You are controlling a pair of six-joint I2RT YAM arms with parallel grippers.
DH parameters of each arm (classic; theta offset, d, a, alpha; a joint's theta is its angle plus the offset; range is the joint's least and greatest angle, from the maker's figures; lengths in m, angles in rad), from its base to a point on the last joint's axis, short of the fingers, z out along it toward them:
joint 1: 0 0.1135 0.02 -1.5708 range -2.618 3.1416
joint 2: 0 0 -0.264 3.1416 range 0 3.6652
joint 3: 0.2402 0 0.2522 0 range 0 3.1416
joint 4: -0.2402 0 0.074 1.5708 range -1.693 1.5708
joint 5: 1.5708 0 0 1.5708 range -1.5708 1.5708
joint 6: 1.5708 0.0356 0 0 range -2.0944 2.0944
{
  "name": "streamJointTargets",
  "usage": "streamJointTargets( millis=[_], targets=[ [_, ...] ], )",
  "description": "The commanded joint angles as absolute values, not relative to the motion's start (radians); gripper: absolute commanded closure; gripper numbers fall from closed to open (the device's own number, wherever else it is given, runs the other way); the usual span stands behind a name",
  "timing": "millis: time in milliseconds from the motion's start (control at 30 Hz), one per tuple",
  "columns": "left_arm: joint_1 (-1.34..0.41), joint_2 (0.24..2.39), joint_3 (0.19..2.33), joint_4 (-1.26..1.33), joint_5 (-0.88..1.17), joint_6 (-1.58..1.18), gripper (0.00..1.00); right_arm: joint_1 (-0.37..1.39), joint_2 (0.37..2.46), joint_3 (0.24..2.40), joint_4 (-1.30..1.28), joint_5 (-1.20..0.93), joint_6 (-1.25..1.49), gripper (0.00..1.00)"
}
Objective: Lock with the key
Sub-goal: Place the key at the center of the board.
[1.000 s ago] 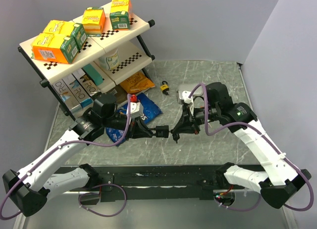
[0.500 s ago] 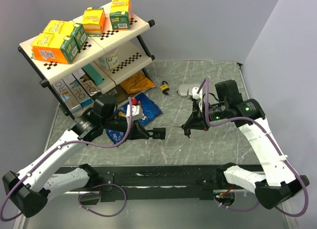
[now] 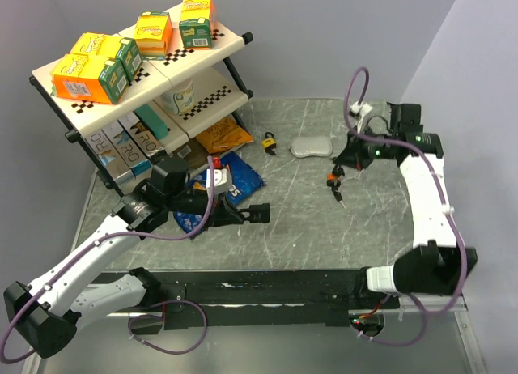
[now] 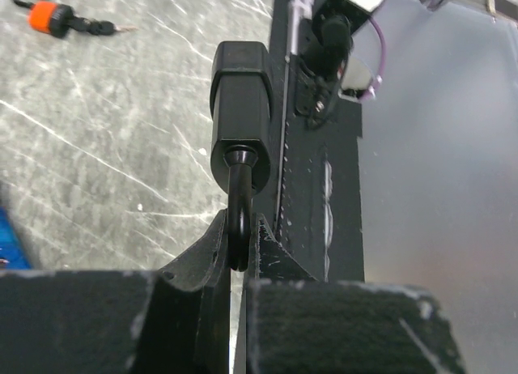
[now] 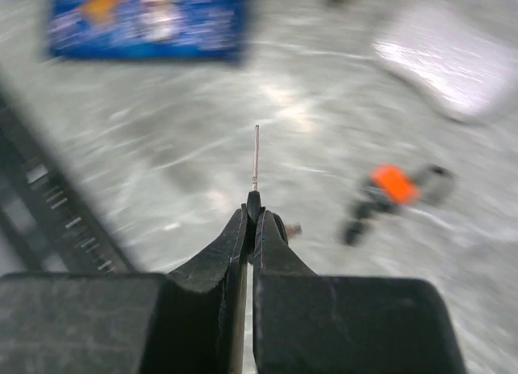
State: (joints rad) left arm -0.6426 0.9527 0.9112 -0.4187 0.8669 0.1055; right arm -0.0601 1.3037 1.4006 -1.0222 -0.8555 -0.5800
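My left gripper (image 3: 245,214) (image 4: 240,232) is shut on the shackle of the black padlock (image 3: 261,213) (image 4: 240,107) and holds its body out over the table toward the right. My right gripper (image 3: 340,172) (image 5: 254,208) is shut on the key (image 5: 256,151): its black head is pinched between the fingertips and its thin metal blade points forward. It is far to the right of the padlock, at the table's back right. The right wrist view is blurred.
A small orange piece with a black loop and dark keys (image 3: 330,180) (image 4: 47,18) (image 5: 396,184) lies by my right gripper. A yellow-orange padlock (image 3: 269,139), grey pouch (image 3: 312,147) and blue bag (image 3: 239,176) lie mid-table. A shelf rack (image 3: 146,74) stands back left.
My right gripper has pulled away from the black padlock, moving right and toward the back with the key still pinched. My left gripper has barely moved.
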Motion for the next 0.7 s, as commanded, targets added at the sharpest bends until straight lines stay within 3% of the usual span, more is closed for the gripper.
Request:
streamJointTargets(
  millis=[0,367,667],
  targets=[
    [-0.638,0.942,0.925,-0.220,0.853,0.011,0.99,-0.152,1.445,1.512,-0.819,-0.658,-0.491,1.00],
    [-0.638,0.950,0.910,-0.229,0.834,0.006,0.99,-0.270,1.866,1.721,-0.762,-0.423,-0.479,1.00],
    [-0.638,0.950,0.887,-0.230,0.830,0.006,0.99,-0.282,2.058,1.828,-0.802,-0.342,-0.512,1.00]
  ],
)
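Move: The right hand holds the key some 26 cm above the board. The bare patch it is being taken to lies about 18 cm ahead and 19 cm to its right. The orange padlock lies about 15 cm ahead and 4 cm right of the hand; the grey pad roughly 30 cm ahead and 3 cm left. From the left hand, which holds the black padlock, that patch is some 33 cm ahead and 42 cm right, about 26 cm below. Forward and to the right in one fast diagonal of about 25 cm, the right hand carries the key to the open board right of the orange padlock, bending ever more steeply down and ending about 15 cm lower. The wrist turns some 30 degrees clockwise and tips the fingers down, and they keep their hold on the key. ##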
